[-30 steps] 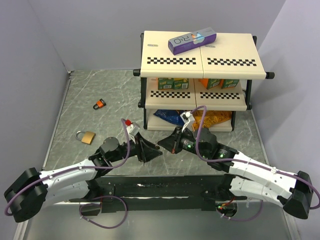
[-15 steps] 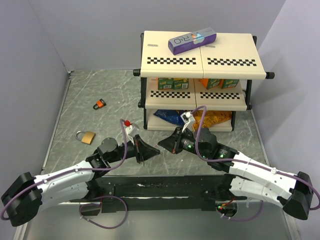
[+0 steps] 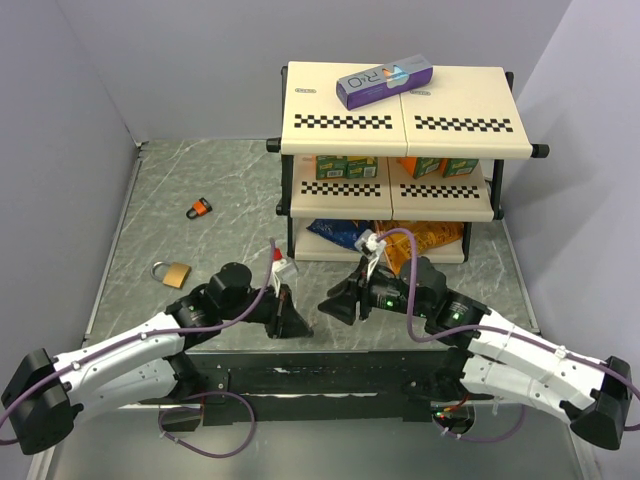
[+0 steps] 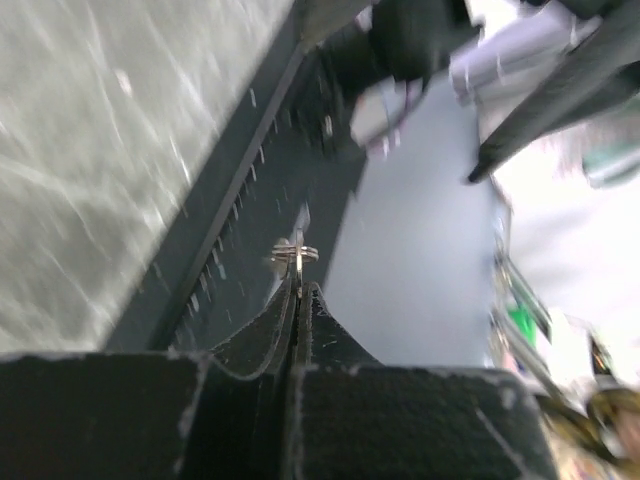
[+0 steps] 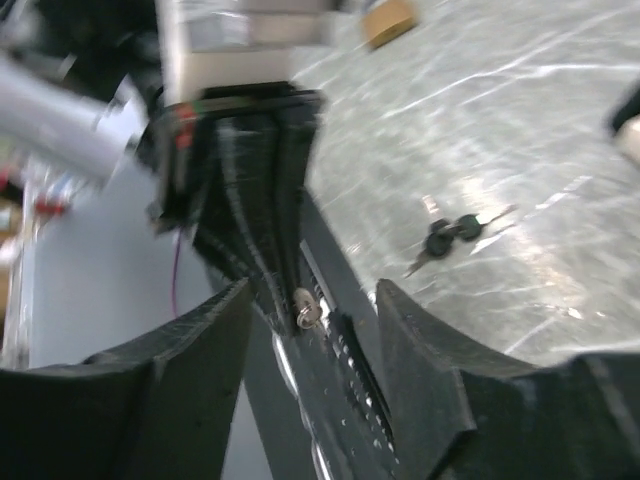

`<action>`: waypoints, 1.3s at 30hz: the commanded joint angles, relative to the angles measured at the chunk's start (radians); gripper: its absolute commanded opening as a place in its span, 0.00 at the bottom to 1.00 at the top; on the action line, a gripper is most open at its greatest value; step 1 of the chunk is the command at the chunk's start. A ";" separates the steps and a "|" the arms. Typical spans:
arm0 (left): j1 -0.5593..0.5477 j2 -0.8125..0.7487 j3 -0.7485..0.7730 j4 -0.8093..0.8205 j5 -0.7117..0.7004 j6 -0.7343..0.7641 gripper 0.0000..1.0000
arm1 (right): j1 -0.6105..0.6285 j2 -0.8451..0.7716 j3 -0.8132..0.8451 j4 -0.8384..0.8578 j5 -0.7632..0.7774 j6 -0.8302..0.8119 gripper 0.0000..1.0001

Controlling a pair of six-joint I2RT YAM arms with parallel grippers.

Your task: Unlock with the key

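Observation:
My left gripper (image 4: 298, 284) is shut on a small silver key (image 4: 297, 254) with a ring, whose end pokes out past the fingertips. In the top view the left gripper (image 3: 300, 324) hangs over the table's near edge, tip to tip with my right gripper (image 3: 324, 306). The right gripper (image 5: 312, 290) stands open with the held key (image 5: 308, 308) between its spread fingers, not touching them. Two black-headed keys (image 5: 451, 231) lie loose on the table beyond. A brass padlock (image 3: 172, 272) and a small orange-and-black padlock (image 3: 200, 208) lie at the left.
A three-tier checkered shelf (image 3: 400, 122) stands at the back with a purple box (image 3: 384, 80) on top and snack packs below. Grey walls close the left and right. A dark rail (image 3: 330, 372) runs along the near edge under both grippers.
The right gripper has opened and let go of the key, which is now in the left gripper. The left gripper shut on it and swung down toward the near edge.

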 commanded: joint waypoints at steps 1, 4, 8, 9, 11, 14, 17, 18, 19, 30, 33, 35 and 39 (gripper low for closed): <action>-0.002 0.003 0.054 -0.155 0.147 0.059 0.01 | 0.009 0.028 0.020 0.043 -0.226 -0.100 0.57; -0.004 -0.002 0.067 -0.184 0.183 0.085 0.01 | 0.023 0.071 0.018 0.082 -0.290 -0.093 0.49; -0.004 0.009 0.075 -0.194 0.204 0.104 0.01 | 0.034 0.126 0.004 0.155 -0.334 -0.068 0.44; -0.004 0.013 0.074 -0.187 0.206 0.104 0.01 | 0.037 0.135 0.000 0.175 -0.346 -0.047 0.43; -0.004 0.016 0.074 -0.187 0.207 0.104 0.01 | 0.046 0.164 -0.011 0.224 -0.366 -0.028 0.42; -0.004 0.013 0.069 -0.183 0.207 0.101 0.01 | 0.055 0.189 -0.022 0.252 -0.380 -0.004 0.41; -0.004 0.003 0.069 -0.183 0.207 0.101 0.01 | 0.060 0.207 -0.025 0.267 -0.400 -0.002 0.40; -0.004 -0.002 0.067 -0.180 0.215 0.098 0.01 | 0.060 0.209 -0.025 0.258 -0.405 -0.004 0.40; -0.004 -0.004 0.066 -0.175 0.217 0.099 0.01 | 0.062 0.218 -0.030 0.257 -0.405 -0.007 0.41; -0.004 -0.020 0.063 -0.172 0.214 0.095 0.01 | 0.060 0.252 -0.056 0.303 -0.423 0.006 0.42; -0.002 -0.024 0.064 -0.177 0.206 0.096 0.01 | 0.062 0.252 -0.059 0.307 -0.434 0.010 0.41; -0.004 -0.020 0.064 -0.177 0.204 0.096 0.01 | 0.060 0.255 -0.057 0.300 -0.440 0.007 0.38; -0.004 -0.024 0.064 -0.177 0.203 0.096 0.01 | 0.063 0.265 -0.045 0.281 -0.457 -0.004 0.33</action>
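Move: From the open right hand, the key in the left fingers lies about 4 cm to its left, 3 cm back and some 4 cm lower. The spare keys on the table lie roughly 10 cm left of the right hand, 8 cm farther out and 18 cm below. From the left hand, its own key is about 1 cm to the right, just past the pads, and the open right gripper is some 5 cm right, 4 cm ahead and 3 cm higher. Back towards the base, then more slowly left and down, the right hand comes some 8 cm in all to the key's end, swinging about 25 degrees counter-clockwise while its open fingers narrow by roughly a third or more without shutting. The left hand keeps its pinch on the key, draws back about 4 cm early on with a slight clockwise turn, then holds it there. ##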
